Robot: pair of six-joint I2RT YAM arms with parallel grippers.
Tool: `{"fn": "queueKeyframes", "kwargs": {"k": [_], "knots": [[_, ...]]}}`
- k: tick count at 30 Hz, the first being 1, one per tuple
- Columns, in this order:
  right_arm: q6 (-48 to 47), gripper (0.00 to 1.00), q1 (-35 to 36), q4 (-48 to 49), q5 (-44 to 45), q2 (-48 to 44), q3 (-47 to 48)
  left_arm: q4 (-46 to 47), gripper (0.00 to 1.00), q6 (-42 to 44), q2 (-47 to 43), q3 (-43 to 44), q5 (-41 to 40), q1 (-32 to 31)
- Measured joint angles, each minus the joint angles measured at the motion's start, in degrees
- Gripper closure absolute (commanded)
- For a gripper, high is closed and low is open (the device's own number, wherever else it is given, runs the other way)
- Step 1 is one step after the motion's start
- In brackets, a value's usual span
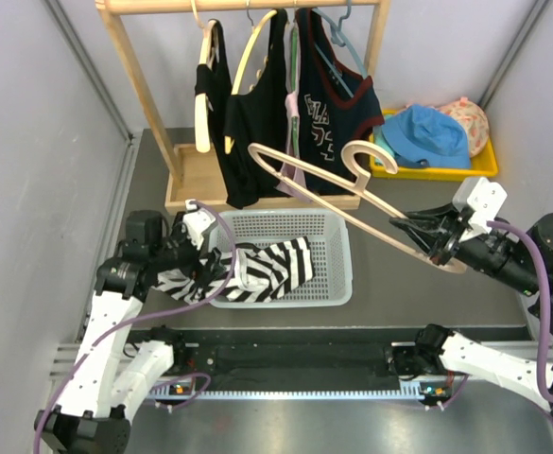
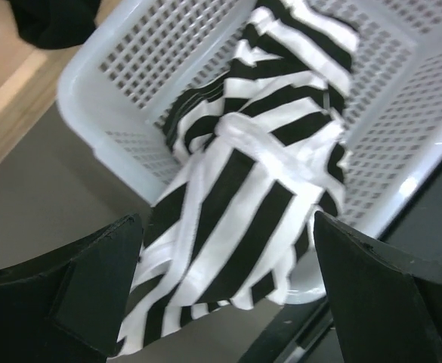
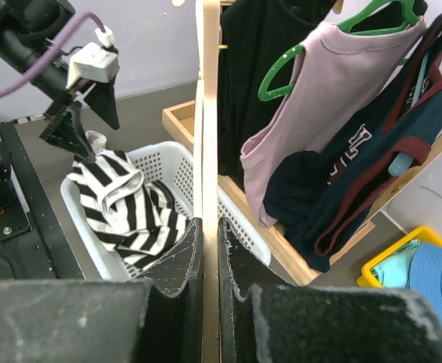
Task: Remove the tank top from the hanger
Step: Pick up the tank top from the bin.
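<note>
The black-and-white striped tank top [image 1: 262, 268] lies crumpled in the white basket [image 1: 344, 276], its lower part spilling over the basket's left rim. My left gripper [image 1: 193, 257] hovers just over that spilled part. In the left wrist view the tank top [image 2: 251, 181] lies below and between the wide-open fingers of the left gripper [image 2: 227, 221], untouched. The bare wooden hanger [image 1: 352, 189] is held in the air over the basket's right side, with my right gripper [image 1: 416, 231] shut on its upper bar. In the right wrist view the hanger [image 3: 209, 113] runs straight up from the right gripper [image 3: 210, 231].
A wooden clothes rack [image 1: 153, 104] at the back holds several garments on hangers [image 1: 328, 104]. A yellow tray [image 1: 484, 165] with a blue cap [image 1: 427, 132] sits at the back right. Grey walls close in on both sides.
</note>
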Motion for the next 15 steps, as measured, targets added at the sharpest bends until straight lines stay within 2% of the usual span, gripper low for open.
{"fn": "queueKeyframes", "kwargs": {"k": [9, 13, 14, 15], "knots": [[0.7, 1.00, 0.0, -0.3, 0.0, 0.0, 0.0, 1.4, 0.03, 9.6, 7.5, -7.6, -7.0, 0.0], [0.9, 1.00, 0.0, -1.0, 0.0, 0.0, 0.0, 1.3, 0.37, 11.3, 9.5, -7.9, -7.0, 0.0], [1.0, 1.00, 0.0, -1.0, 0.0, 0.0, 0.0, 1.2, 0.59, 11.7, 9.9, -7.9, -6.4, 0.0], [1.0, 1.00, 0.0, -1.0, 0.0, 0.0, 0.0, 1.2, 0.70, 12.0, 10.3, -7.9, -6.0, 0.0]]}}
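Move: The crumpled striped tank top lies below my open left hand, its middle about 8 cm to the right, 3 cm ahead and 11 cm down, with its near end draped over the bin's left rim. The white bin is centred roughly 18 cm right, 7 cm ahead and 13 cm down. The rack's base stands some 22 cm ahead, 14 cm right. From my right hand, the tank top is about 30 cm left, 6 cm ahead and 35 cm lower. I sink my left hand about 9 cm onto the end of the tank top at the bin's left rim, easing a couple of centimetres left as the fingers tilt some 15 degrees steeper. Over the cloth the descent fades out and my wide-open fingers start to close around a fold, about a third of the way. My right hand stays put, still gripping the empty hanger. ##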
